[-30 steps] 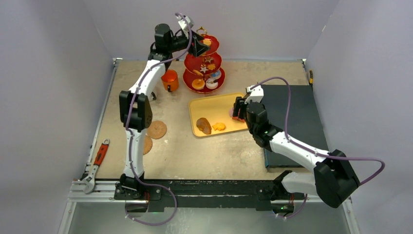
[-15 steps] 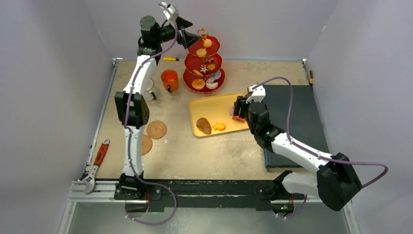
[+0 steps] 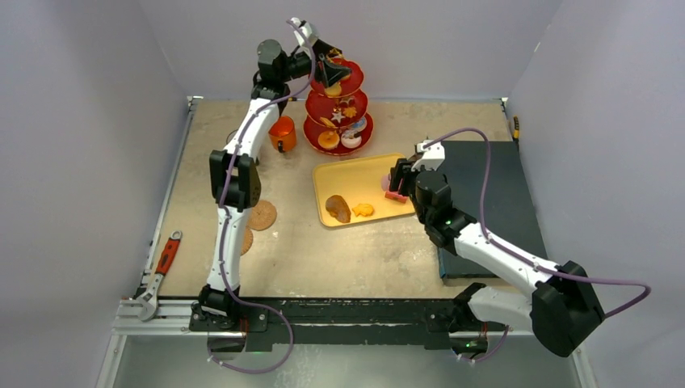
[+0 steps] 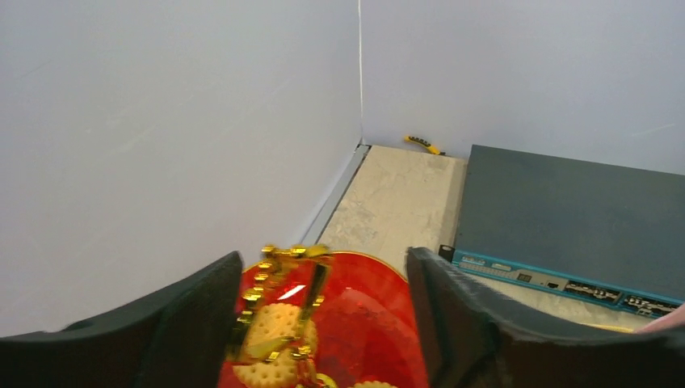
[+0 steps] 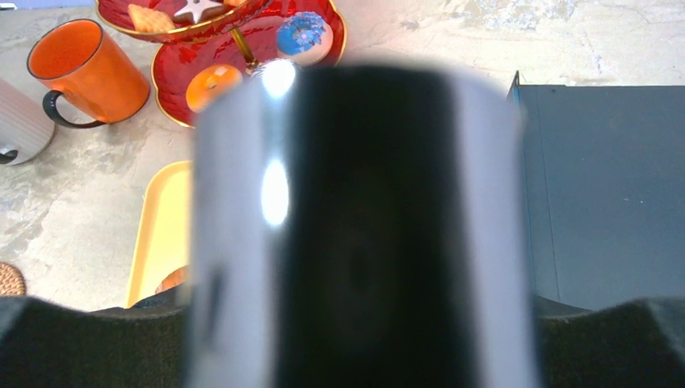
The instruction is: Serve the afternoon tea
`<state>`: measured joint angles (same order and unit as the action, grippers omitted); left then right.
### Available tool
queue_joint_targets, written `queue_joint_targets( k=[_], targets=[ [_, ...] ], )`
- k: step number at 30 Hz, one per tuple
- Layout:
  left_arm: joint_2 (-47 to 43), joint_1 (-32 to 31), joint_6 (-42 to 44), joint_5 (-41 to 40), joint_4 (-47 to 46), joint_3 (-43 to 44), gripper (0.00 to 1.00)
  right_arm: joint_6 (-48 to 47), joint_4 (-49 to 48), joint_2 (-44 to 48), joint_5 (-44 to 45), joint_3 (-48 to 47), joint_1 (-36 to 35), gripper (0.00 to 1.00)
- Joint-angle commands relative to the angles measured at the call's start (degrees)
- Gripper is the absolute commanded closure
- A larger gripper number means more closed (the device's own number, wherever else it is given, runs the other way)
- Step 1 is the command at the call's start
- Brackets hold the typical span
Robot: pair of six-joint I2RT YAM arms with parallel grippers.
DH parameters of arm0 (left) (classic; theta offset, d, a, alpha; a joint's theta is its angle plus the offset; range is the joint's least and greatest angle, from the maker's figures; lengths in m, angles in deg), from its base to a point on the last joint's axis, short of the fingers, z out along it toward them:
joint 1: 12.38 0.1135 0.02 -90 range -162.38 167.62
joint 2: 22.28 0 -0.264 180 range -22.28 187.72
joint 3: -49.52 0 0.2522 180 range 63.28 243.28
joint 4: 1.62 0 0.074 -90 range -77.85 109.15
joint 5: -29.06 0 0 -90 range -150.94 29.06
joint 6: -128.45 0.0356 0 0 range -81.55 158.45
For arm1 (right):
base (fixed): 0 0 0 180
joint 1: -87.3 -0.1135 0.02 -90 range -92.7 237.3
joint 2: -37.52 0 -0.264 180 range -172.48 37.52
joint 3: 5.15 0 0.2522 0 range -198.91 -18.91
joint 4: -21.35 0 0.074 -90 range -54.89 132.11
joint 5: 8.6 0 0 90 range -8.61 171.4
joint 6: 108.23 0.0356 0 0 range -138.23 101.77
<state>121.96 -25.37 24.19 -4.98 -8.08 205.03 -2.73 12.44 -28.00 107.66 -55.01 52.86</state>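
The red three-tier stand point(image 3: 339, 149) stands at the back of the table, with biscuits point(image 4: 275, 323) on its top tier point(image 4: 371, 315). My left gripper point(image 3: 329, 74) hangs open over that tier, its jaws on either side of the gold handle point(image 4: 283, 267), with nothing held. Over the yellow tray point(image 3: 355, 174), my right gripper point(image 3: 395, 184) is part open around a shiny, rounded thing. In the right wrist view it is a dark and pale blur point(image 5: 355, 202). A croissant point(image 3: 338, 208) and a small orange pastry point(image 3: 363, 210) lie on the tray. The orange mug point(image 3: 282, 132) stands left of the stand, beside the white mug point(image 5: 16, 121). Two coasters point(image 3: 260, 215) lie nearer, on the left.
A dark flat box point(image 3: 485, 202) covers the table's right side, right beside the tray. A red-handled wrench point(image 3: 164, 263) lies on the left rail. A small yellow tool point(image 4: 424, 144) lies by the back wall. Walls close in on three sides.
My left gripper pulled back and up to the left of the stand, then came back over the top tier with its jaws apart. The right arm has barely moved.
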Motion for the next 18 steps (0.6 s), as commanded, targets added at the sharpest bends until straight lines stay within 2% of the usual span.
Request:
queue_joint_targets(
  k=[1, 2, 4, 6, 12, 18],
  targets=[
    [-0.2, -0.6, -0.1, -3.2, -5.6, 2.2, 0.39, 0.5, -0.9, 1.6, 1.5, -1.0, 0.3, 0.4],
    [-0.4, -0.6, 0.1, -4.3, -6.0, 1.9, 0.46, 0.5, -0.8, 1.7, 1.5, -1.0, 0.3, 0.4],
    [-1.4, -0.8, 1.8, -7.1, -5.8, 0.7, 0.68, 0.5, -0.8, 1.8, 1.4, -1.0, 0.3, 0.4],
    [-3.3, -1.1, 3.6, -10.0, -6.0, -2.0, 0.76, 0.5, -1.1, 1.9, 1.4, -0.9, 0.3, 0.41],
    [-8.5, -2.9, 7.3, -17.5, -6.2, -8.0, 0.77, -0.2, -2.1, 1.2, 1.4, -0.5, 0.5, 0.41],
    [-17.3, -8.4, 21.6, -37.1, -8.6, -21.3, 0.78, -0.6, -3.1, -0.6, 2.6, -0.9, 0.7, 0.41]
  ],
)
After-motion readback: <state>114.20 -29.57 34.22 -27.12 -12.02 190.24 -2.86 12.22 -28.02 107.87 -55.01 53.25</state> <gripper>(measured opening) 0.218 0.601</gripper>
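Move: The gold handle on top of the tiered stand is between the open left fingers, about 3 cm ahead of the hand point and level in height. The top plate lies some 8 cm below the handle; the orange mug stands about 15 cm left and 1 cm ahead of the hand, roughly 28 cm lower. From the right hand, the handle is about 27 cm ahead, 14 cm left and 11 cm up. The left hand moves about 2.5 cm forward, shuts its fingers on the gold handle, and turns some 20 degrees counter-clockwise. ##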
